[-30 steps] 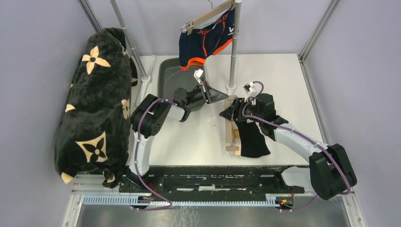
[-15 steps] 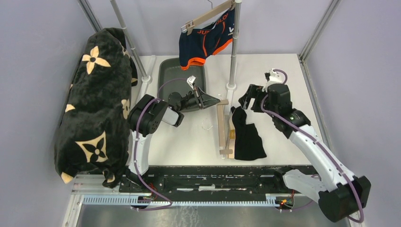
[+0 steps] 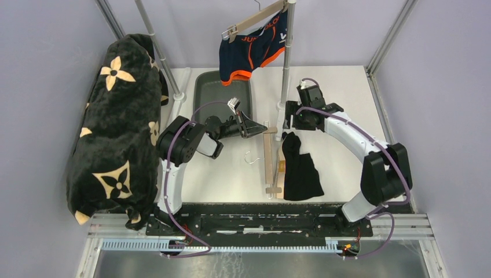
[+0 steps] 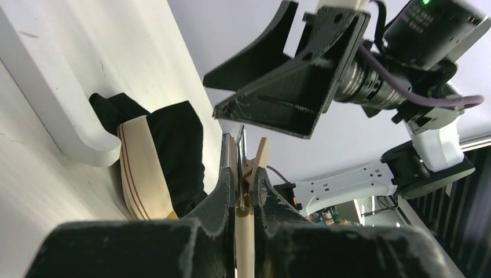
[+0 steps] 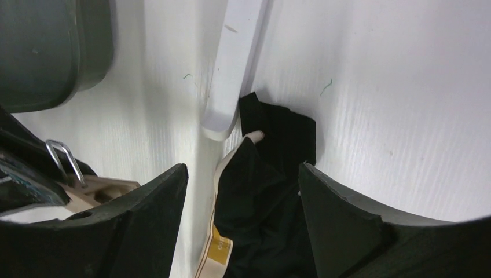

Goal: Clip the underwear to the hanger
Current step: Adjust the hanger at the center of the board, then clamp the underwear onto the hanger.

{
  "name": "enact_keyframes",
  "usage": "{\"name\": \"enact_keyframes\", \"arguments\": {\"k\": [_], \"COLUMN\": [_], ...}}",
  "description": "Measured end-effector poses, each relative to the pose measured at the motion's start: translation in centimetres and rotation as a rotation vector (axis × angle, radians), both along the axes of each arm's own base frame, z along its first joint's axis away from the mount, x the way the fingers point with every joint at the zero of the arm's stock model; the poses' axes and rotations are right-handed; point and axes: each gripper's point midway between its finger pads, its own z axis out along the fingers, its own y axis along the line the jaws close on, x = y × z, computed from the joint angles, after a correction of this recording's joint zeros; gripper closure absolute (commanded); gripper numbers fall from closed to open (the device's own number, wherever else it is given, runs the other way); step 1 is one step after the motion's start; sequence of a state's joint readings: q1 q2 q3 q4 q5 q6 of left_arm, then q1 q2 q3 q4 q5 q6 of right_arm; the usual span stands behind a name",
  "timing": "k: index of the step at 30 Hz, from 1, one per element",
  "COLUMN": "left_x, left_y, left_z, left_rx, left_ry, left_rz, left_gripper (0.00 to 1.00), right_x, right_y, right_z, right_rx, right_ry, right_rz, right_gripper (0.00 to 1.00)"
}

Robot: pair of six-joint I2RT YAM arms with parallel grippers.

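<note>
A wooden hanger [image 3: 270, 165] is held up over the white table, its metal hook [image 3: 250, 157] pointing left. My left gripper [image 3: 257, 130] is shut on the clip at the hanger's far end; the left wrist view shows the wooden clip [image 4: 250, 168] squeezed between the pads. The black underwear [image 3: 300, 169], with a beige waistband [image 4: 139, 168], lies just right of the hanger, touching it. My right gripper [image 3: 289, 121] hovers open over the underwear's far tip [image 5: 272, 145], fingers [image 5: 341, 226] apart, nothing between them.
A metal post [image 3: 285, 63] on a white foot [image 5: 231, 69] stands right beside the underwear's far end. Above hangs a second hanger with navy and orange underwear [image 3: 255, 43]. A dark tray [image 3: 215, 87] sits just left of centre. A black flowered blanket [image 3: 116, 127] hangs at the left.
My right arm lifted off the underwear, swung back and right, then returned near the post above its far tip. The hanger and underwear shifted slightly left. The left gripper kept its grip.
</note>
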State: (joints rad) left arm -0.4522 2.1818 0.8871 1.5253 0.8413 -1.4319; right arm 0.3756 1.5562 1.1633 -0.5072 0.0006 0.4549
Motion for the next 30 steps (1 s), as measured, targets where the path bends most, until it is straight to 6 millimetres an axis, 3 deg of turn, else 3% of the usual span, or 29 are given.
{"name": "enact_keyframes", "arguments": {"k": [8,11,17,26,28,30], "left_x": [-0.1,-0.1,-0.1,-0.1,-0.1,-0.1], "left_y": [0.0,0.0,0.0,0.0,0.0,0.0], "left_z": [-0.6,-0.8,-0.9,-1.4,-1.7,-1.7], "left_rx": [0.007,0.009,0.011,0.016,0.018,0.019], "left_ry": [0.013,0.016,0.019,0.03,0.035,0.035], "left_rz": [-0.004,-0.004,-0.006,-0.006,-0.006,-0.006], "left_gripper": [0.97,0.97,0.97,0.97,0.97,0.97], "right_x": [2.8,2.2,1.7,0.6,0.3,0.1], "right_y": [1.0,0.9,0.9,1.1,1.1,1.2], "right_z": [-1.7,-3.1,-3.9,-5.0,-5.5,-6.0], "right_rx": [-0.046,-0.06,-0.071,-0.065,-0.066,-0.064], "right_ry": [0.047,0.094,0.125,0.176,0.191,0.206], "right_rz": [0.046,0.06,0.087,0.123,0.13,0.14], "right_gripper": [0.23,0.26,0.47,0.47,0.54,0.69]}}
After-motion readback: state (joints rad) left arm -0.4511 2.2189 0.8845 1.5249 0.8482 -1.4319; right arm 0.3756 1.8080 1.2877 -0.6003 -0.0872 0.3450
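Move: Just below the open right hand, about 9 cm down, 3 cm back and 1 cm to its left, lies the bunched far end of the black underwear. The near tip of the stand's white foot bar is some 4 cm left and 3 cm back of this hand, at table height; the hanger's middle is about 8 cm left and 12 cm back. From the left hand, which holds the hanger's far end, that bunch lies roughly 8 cm right, 2 cm back and 10 cm down. Reaching about 2.5 cm forward at first, the right hand then sinks towards the bunched far end of the underwear while drawing back, ending some 6 cm lower. Its fingers tip down by 10 degrees or so and narrow from wide open to about half open around the cloth's raised fold. The left hand keeps its pinch on the hanger's far end and eases it down by under 2 cm. ##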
